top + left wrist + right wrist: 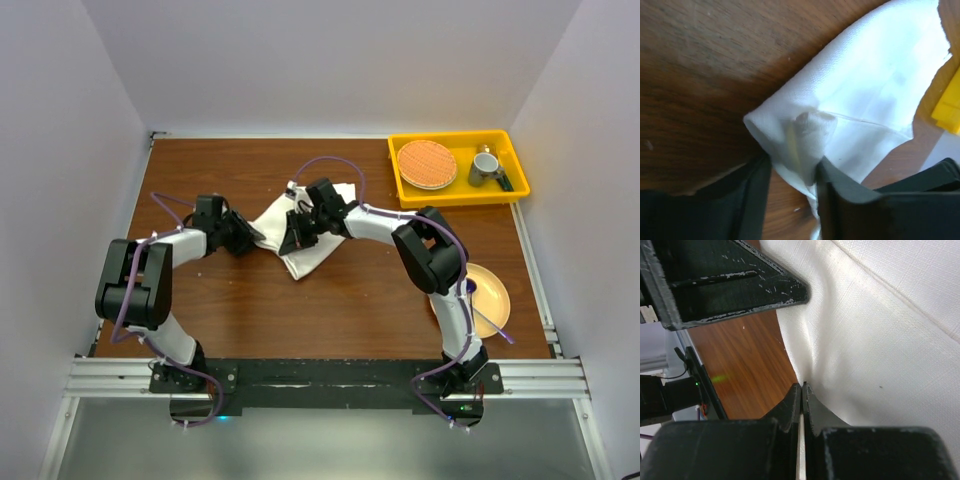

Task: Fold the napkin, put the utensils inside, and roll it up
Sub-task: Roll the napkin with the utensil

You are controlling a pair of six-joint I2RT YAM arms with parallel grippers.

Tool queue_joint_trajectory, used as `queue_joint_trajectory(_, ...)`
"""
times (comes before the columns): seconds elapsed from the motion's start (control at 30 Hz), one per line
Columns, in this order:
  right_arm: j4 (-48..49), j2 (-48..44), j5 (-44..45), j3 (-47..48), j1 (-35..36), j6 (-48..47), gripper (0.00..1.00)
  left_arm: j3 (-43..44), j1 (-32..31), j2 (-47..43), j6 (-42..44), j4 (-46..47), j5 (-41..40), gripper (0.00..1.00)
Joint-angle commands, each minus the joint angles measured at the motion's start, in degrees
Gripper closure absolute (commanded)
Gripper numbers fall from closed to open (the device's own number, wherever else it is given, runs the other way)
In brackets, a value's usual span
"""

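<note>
The off-white napkin (pixel 318 222) lies crumpled and partly rolled at the table's middle, between both grippers. My left gripper (pixel 253 238) is at its left end. In the left wrist view the gripper (pixel 792 167) is closing on the rolled napkin end (pixel 812 135). A yellowish streak (pixel 792 145) shows inside that roll, and the gold fork is otherwise hidden. My right gripper (pixel 294 238) sits over the napkin's lower part. In the right wrist view the gripper (pixel 802 386) is shut tight on a thin napkin edge (pixel 880 340).
A yellow tray (pixel 512 185) at the back right holds a round waffle-patterned plate (pixel 427 163) and a mug (pixel 485 166). A pale yellow plate (pixel 492 290) with a purple-ended utensil (pixel 497 330) lies at the right, under the right arm.
</note>
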Motion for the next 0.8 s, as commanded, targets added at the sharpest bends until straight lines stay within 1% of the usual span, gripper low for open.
queue_joint_trajectory(0.0, -3.82, -2.8, 0.57, 2.77, -0.13, -4.99, 1.0, 1.39, -0.24, -1.48, 2.86, 1.22, -3.61, 0.67)
queue_joint_trajectory(0.03, -7.4, -2.63, 1.81, 3.99, 0.13, -6.48, 1.0, 2.0, -0.24, -1.66, 3.38, 0.61, -4.05, 0.77)
queue_joint_trajectory(0.07, -9.09, -2.54, 2.78, 4.61, 0.39, -9.54, 1.0, 2.27, -0.24, -1.66, 4.43, 0.6, -4.22, 0.83)
queue_joint_trajectory(0.1, -10.94, -2.36, 5.14, 5.05, 0.48, -10.96, 1.0, 2.53, -0.24, -1.66, 4.88, -1.49, -4.14, 0.87)
queue_joint_trajectory(0.13, -13.83, -2.45, 6.29, 5.93, 0.92, -12.19, 1.0, 2.79, -0.24, -1.57, 5.41, -1.94, -4.14, 0.94)
queue_joint_trajectory(0.2, -15.87, -2.8, 8.75, 6.55, 1.36, -14.66, 1.0, 2.71, -0.24, -1.31, 5.5, -2.47, -3.61, 0.99)
queue_joint_trajectory(0.27, -18.33, -3.85, 12.26, 7.6, 2.5, -16.41, 0.95, 1.83, -0.24, -1.66, 4.71, -2.21, -2.82, 1.0)
queue_joint_trajectory(0.3, -19.21, -4.2, 13.76, 8.13, 3.12, -17.12, 0.88, 1.57, -0.33, -1.92, 4.53, -2.04, -2.12, 1.0)
queue_joint_trajectory(0.37, -22.02, -4.56, 18.24, 10.06, 5.31, -19.05, 0.83, 1.39, -0.5, -2.36, 4.18, -2.3, -1.77, 1.0)
queue_joint_trajectory(0.4, -22.81, -4.64, 19.74, 10.76, 6.02, -19.58, 0.77, 1.39, -0.59, -2.71, 4.18, -2.82, -1.59, 1.0)
queue_joint_trajectory(0.5, -25.45, -4.73, 27.03, 13.05, 9.35, -21.87, 0.66, 1.92, -0.59, -3.77, 4.09, -4.14, -1.68, 1.0)
queue_joint_trajectory(0.53, -25.63, -4.91, 28.7, 13.84, 11.02, -22.4, 0.59, 1.83, -0.59, -4.03, 3.66, -4.32, -1.59, 1.0)
queue_joint_trajectory(0.6, -25.72, -5.08, 32.13, 14.55, 12.43, -23.63, 0.55, 1.74, -0.68, -4.56, 3.13, -5.19, -1.24, 1.0)
queue_joint_trajectory(0.63, -25.29, -5.26, 33.36, 14.63, 13.48, -23.72, 0.5, 1.74, -0.68, -4.74, 2.6, -5.55, -1.15, 1.0)
queue_joint_trajectory(0.67, -24.85, -5.61, 34.94, 14.55, 14.01, -23.98, 0.48, 1.74, -0.68, -5.0, 2.51, -5.9, -1.06, 1.0)
queue_joint_trajectory(0.77, -23.44, -5.96, 38.38, 14.2, 15.42, -25.38, 0.43, 1.48, -0.68, -5.44, 1.81, -6.87, -0.97, 1.0)
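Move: The napkin's left corner is already between the left hand's half-open fingers, about 1 cm below their pinch point; the napkin's near corner lies roughly 8 cm to that hand's right and 8 cm back. The right hand already pinches the near-left edge, raised a little. From this hand, the left corner is some 5 cm left, 2 cm ahead and a few cm lower, the near corner about 3 cm right and 6 cm back, and the napkin's middle around 5 cm right and 4 cm ahead. The left fingers close the rest of the way and pinch the napkin's left corner almost in place, then ease back and up by about 1 cm with it still gripped. The right hand first keeps its pinch while shifting about 1 cm right and slightly down, then opens to about half and lets the edge go, drawing back some 3.5 cm while swinging left and up by 1.5 to 2.5 cm, the fingers tipping some 30 degrees steeper towards the table. ##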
